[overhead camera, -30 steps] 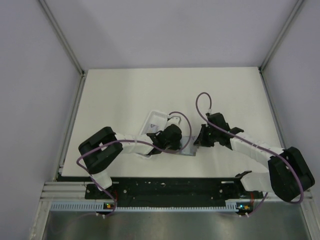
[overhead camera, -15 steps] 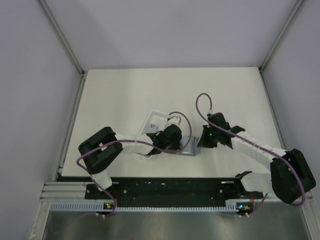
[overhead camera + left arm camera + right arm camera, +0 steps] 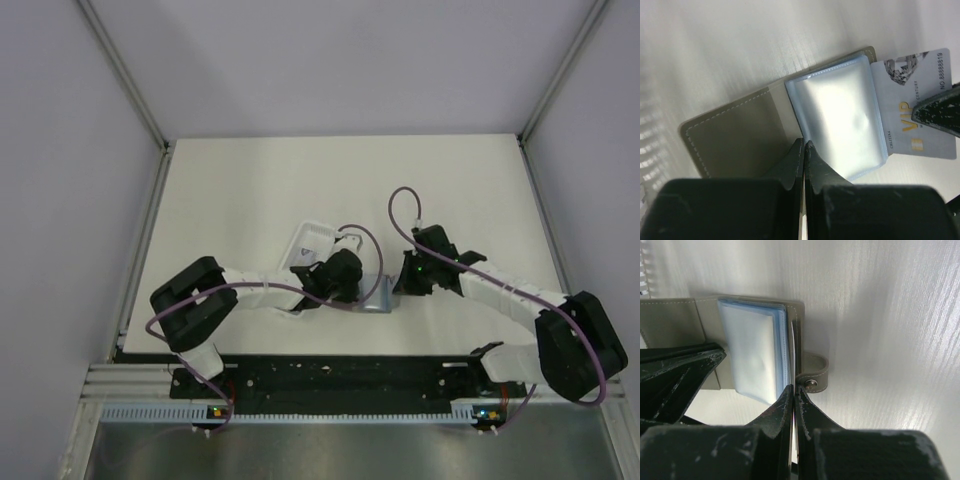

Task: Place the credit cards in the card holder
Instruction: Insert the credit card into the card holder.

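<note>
The card holder (image 3: 376, 298) lies open on the table between both grippers. In the left wrist view I see its grey cover (image 3: 735, 135) and its bluish clear pocket (image 3: 840, 120). My left gripper (image 3: 804, 145) is shut, its tips pressing down on the holder at the fold. A silvery credit card (image 3: 912, 107) printed "VIP" sticks out from behind the pocket's right edge. My right gripper (image 3: 794, 388) is shut on that card, which shows edge-on beside the pocket stack (image 3: 757, 352). The holder's snap strap (image 3: 813, 376) lies just right of the fingertips.
A long white tray (image 3: 308, 241) lies just behind the left gripper (image 3: 356, 288). The right gripper (image 3: 399, 284) faces it across the holder. The table's near edge with the arm bases runs close below. The left gripper's dark fingers (image 3: 675, 372) fill the lower left of the right wrist view.
The right gripper has edged slightly left toward the holder with the card. The left gripper has stayed on the holder.
</note>
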Robot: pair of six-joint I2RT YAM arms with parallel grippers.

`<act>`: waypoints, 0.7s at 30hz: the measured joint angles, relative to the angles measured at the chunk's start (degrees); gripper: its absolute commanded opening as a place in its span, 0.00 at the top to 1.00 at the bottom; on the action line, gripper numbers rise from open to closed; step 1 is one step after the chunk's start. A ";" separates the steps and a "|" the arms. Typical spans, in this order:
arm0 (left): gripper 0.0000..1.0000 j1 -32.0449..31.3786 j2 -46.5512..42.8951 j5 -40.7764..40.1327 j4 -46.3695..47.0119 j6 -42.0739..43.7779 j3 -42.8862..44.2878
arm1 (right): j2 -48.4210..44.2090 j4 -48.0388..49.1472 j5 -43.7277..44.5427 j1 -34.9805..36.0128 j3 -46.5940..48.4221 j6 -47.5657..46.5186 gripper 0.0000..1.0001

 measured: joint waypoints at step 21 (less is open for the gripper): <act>1.00 -4.66 4.15 5.95 1.20 6.03 7.06 | 1.01 2.62 -0.02 0.00 -0.46 0.07 1.00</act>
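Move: The left fingertips are still at the left edge of the card holder's clear pocket. Its right-hand edge, the mouth, lies about 6 cm to their right, level fore and aft and at nearly their height; the credit card's middle is roughly 9 cm right, and the white tray some 12 cm left and 7 ahead. From the right hand, shut on the card, that mouth is about 2 cm left and 1 ahead, the snap strap about 2 right and 1 ahead. The shut left fingers lift off the pocket's left edge, hop about 4 cm high across it and come down again towards the near end of the mouth beside the card, landing point some 6 cm to the right and a little back, the hand turning about 15 degrees clockwise. The right hand keeps its pinch on the card, easing forward barely half a centimetre. ##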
